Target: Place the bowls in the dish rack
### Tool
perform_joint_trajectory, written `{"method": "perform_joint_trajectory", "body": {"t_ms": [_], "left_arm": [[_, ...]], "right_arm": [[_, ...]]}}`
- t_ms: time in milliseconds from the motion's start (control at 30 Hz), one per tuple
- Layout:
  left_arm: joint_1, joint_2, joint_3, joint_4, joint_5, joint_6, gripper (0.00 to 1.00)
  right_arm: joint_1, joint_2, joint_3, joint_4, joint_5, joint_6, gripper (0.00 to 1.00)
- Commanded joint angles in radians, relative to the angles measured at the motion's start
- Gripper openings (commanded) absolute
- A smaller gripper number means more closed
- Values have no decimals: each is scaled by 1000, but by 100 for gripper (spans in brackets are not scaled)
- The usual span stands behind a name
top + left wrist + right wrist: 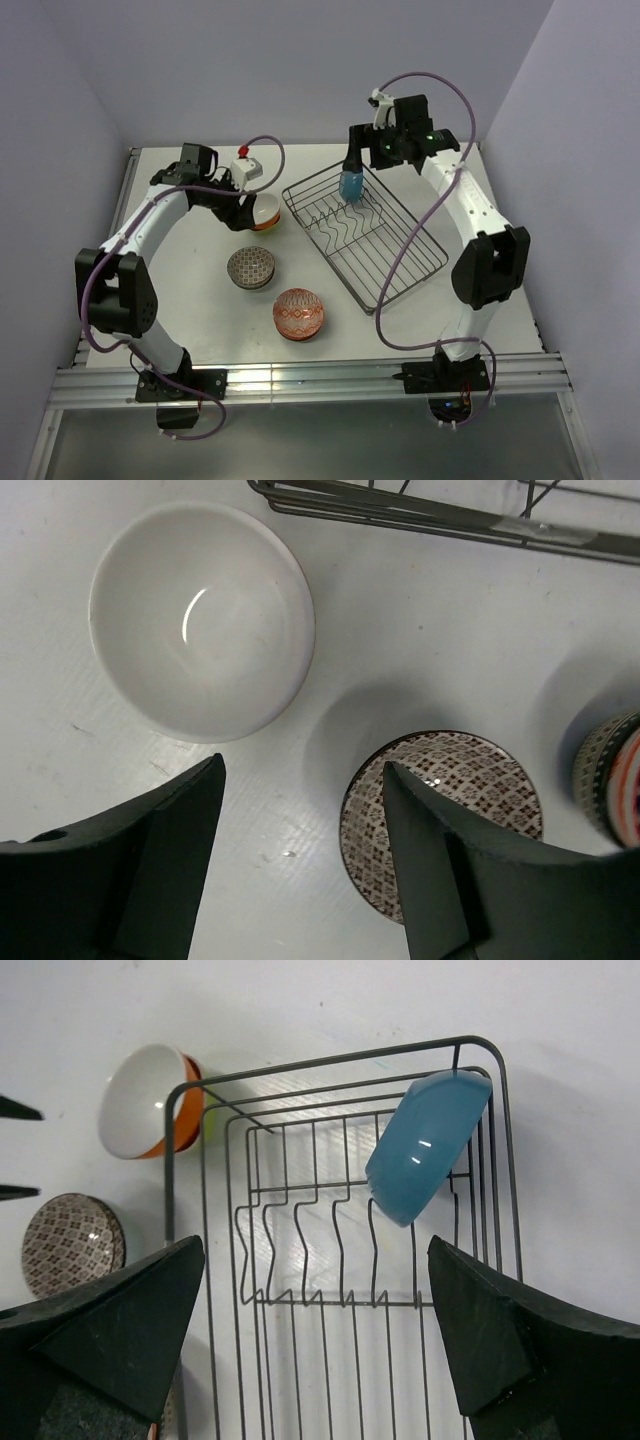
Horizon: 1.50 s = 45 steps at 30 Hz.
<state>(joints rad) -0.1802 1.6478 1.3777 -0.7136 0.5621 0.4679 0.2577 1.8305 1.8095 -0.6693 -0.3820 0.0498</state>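
Note:
The dish rack point(390, 250) is a dark wire basket lying at an angle on the right of the table. A blue bowl point(425, 1145) stands on edge among the tines at the rack's far end. My right gripper point(315, 1245) hovers open above the rack point(300, 1260), just short of the blue bowl point(351, 184), with nothing between its fingers. My left gripper point(300, 765) is open over bare table between an orange bowl with a white inside point(200, 620) and a dark brown patterned bowl point(450, 800). A red-orange patterned bowl point(299, 313) sits nearer the front.
The orange bowl point(264, 212) sits just left of the rack's far corner, with a hint of lime green under it. The brown patterned bowl point(250, 267) lies between it and the red-orange one. Purple cables loop over both arms. Walls close in the table on three sides.

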Motion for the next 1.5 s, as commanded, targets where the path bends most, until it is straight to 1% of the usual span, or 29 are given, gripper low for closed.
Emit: {"method": "perform_joint_trajectory", "body": {"t_ms": [0, 133, 267, 400, 600, 633, 800, 833, 900, 933, 967, 1000, 1100, 1200, 1300, 1467], "left_arm": [[-16, 3, 9, 14, 55, 224, 69], [-30, 29, 1, 39, 85, 302, 69], [-47, 56, -26, 60, 84, 411, 67], [-53, 86, -46, 100, 76, 465, 65], [-54, 144, -32, 109, 84, 522, 59], [-56, 150, -31, 111, 84, 526, 56], [-62, 191, -25, 125, 65, 544, 47], [-62, 204, -22, 125, 65, 549, 43], [-65, 208, -20, 126, 64, 551, 39], [-65, 210, -20, 131, 67, 551, 33], [-65, 210, -20, 129, 67, 554, 29], [-65, 207, -19, 126, 71, 557, 21], [-67, 198, -14, 112, 78, 563, 10], [-67, 179, -6, 89, 81, 568, 6], [-67, 150, 4, 66, 84, 566, 0], [-65, 67, 41, 31, 99, 529, 0]], "right_arm": [[-35, -102, -36, 31, -78, -28, 100], [-69, -138, -75, 36, -112, -27, 100], [-110, -145, -87, 27, -147, -27, 100], [-143, -137, -79, 13, -169, -18, 100], [-167, -143, -116, 27, -186, -10, 100], [-167, -142, -119, 30, -187, -10, 100], [-169, -134, -119, 31, -179, -8, 100], [-169, -131, -118, 31, -179, -8, 100], [-169, -131, -116, 31, -182, -8, 100], [-169, -131, -116, 31, -182, -10, 100], [-169, -132, -116, 31, -182, -10, 100], [-169, -137, -116, 30, -181, -17, 100], [-169, -148, -118, 31, -181, -27, 100], [-169, -163, -118, 40, -189, -33, 100], [-169, -175, -108, 39, -195, -39, 100], [-169, -214, -107, 46, -225, -117, 100]]}}
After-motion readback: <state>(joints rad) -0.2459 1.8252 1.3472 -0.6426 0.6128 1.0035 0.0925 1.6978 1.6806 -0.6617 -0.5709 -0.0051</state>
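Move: Ahead of the left hand by about 6 cm, 4 cm to its right and some 9 cm below lies the middle of the top bowl, white inside and orange outside, on its stack. The checked bowls stand 14 cm back from that bowl and 3 cm to its left; the rack's middle is roughly 29 cm to the hand's right, level with it. From the right hand the top bowl is some 27 cm left, 3 cm back and 18 cm below. Sinking about 8.5 cm while easing some 2 cm forward and right and turning roughly 25 degrees clockwise, the left hand closes on the near rim of the white-lined bowl, pinches it, then starts back up by 1–2 cm. The open, empty right hand first rises 3 cm, then goes 5 cm right, away from the rack's blue bowl, and settles slightly lower. ##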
